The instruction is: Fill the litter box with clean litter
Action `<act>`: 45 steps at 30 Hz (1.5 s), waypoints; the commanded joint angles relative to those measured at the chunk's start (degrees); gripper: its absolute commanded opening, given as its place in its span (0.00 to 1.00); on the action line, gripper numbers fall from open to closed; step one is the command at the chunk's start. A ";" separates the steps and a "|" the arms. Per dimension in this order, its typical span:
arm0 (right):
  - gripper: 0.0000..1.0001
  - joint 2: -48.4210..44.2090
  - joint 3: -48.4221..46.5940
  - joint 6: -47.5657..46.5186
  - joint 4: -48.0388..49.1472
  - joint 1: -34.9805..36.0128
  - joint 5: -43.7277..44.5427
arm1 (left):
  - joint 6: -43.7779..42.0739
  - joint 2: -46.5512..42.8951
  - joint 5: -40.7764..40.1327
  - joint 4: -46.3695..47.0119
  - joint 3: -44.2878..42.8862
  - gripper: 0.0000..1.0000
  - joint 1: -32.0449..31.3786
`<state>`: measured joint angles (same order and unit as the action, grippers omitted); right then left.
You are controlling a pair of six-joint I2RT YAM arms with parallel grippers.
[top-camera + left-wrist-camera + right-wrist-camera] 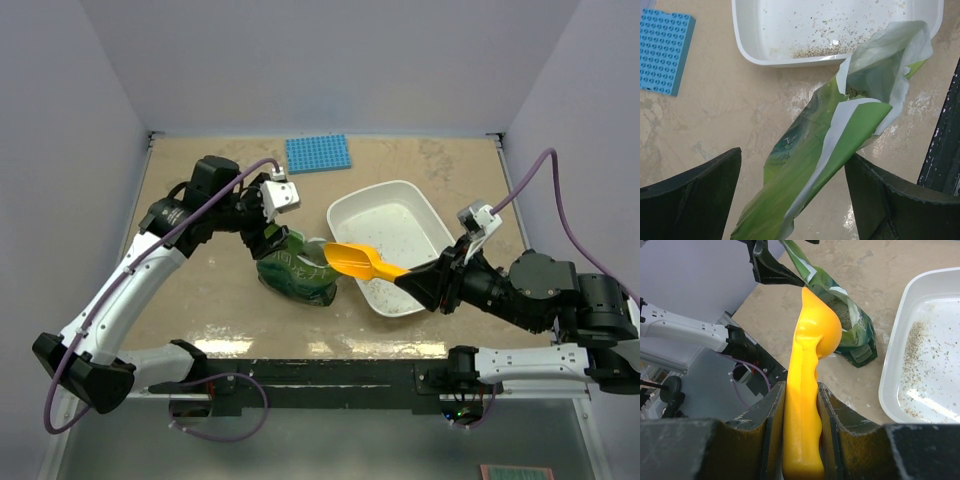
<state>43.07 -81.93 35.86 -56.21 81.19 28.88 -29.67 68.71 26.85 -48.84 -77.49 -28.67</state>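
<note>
The white litter box (432, 213) lies right of centre with only a thin scatter of clean litter (825, 47) on its floor. Just left of it leans a green foil bag (295, 268) with its mouth open, and more litter (842, 315) shows inside. My left gripper (792, 155) is open, its fingers (695, 195) standing wide on either side of the bag's upper edge, with a gap on the left side. My right gripper (801, 390) is shut on the handle of the orange scoop (812, 340). The scoop's bowl (345, 258) hangs by the bag's mouth, at the box's left rim.
A blue studded mat (318, 153) lies flat at the back of the table, left of the box. Grey walls close in the table on three sides. The right arm (530, 290) reaches in low from the right, across the box's near corner.
</note>
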 commanded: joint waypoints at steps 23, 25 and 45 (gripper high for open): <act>0.00 20.38 -17.73 3.60 -8.22 -0.33 3.11 | 7.17 -14.74 -20.59 6.21 9.82 0.00 -8.95; 0.00 21.35 -18.61 4.57 -9.88 -0.68 2.32 | 7.43 -15.79 -22.36 5.86 9.82 0.00 -8.95; 0.00 24.52 -15.63 6.87 -7.10 -9.17 -1.97 | 10.16 -23.44 -16.83 8.67 12.71 0.00 -11.06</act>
<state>67.53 -98.56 45.08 -68.05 78.17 29.54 -21.45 49.12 8.21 -47.42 -64.58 -38.74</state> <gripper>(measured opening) 0.308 0.018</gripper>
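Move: At the left hand, the litter bag's raised green flap stands between the open fingers, about 2 cm below the hand point; the bag's mouth is level with it, some 9 cm to the right and 11 cm lower. From the right hand, which holds the orange scoop, that mouth lies roughly 14 cm ahead, 17 cm left and 24 cm below. The litter box's middle is about 22 cm ahead of the right hand, 1 cm right and 36 cm down. Closing on the bag's green flap, the left fingers pinch it, then draw it back and afterwards left, about 5 cm back overall, staying level and turning some 10 degrees counter-clockwise. The right hand keeps its grip on the scoop and sweeps about 7 cm left towards the bag's mouth, rolling to dip the scoop's bowl and then sinking a little. ##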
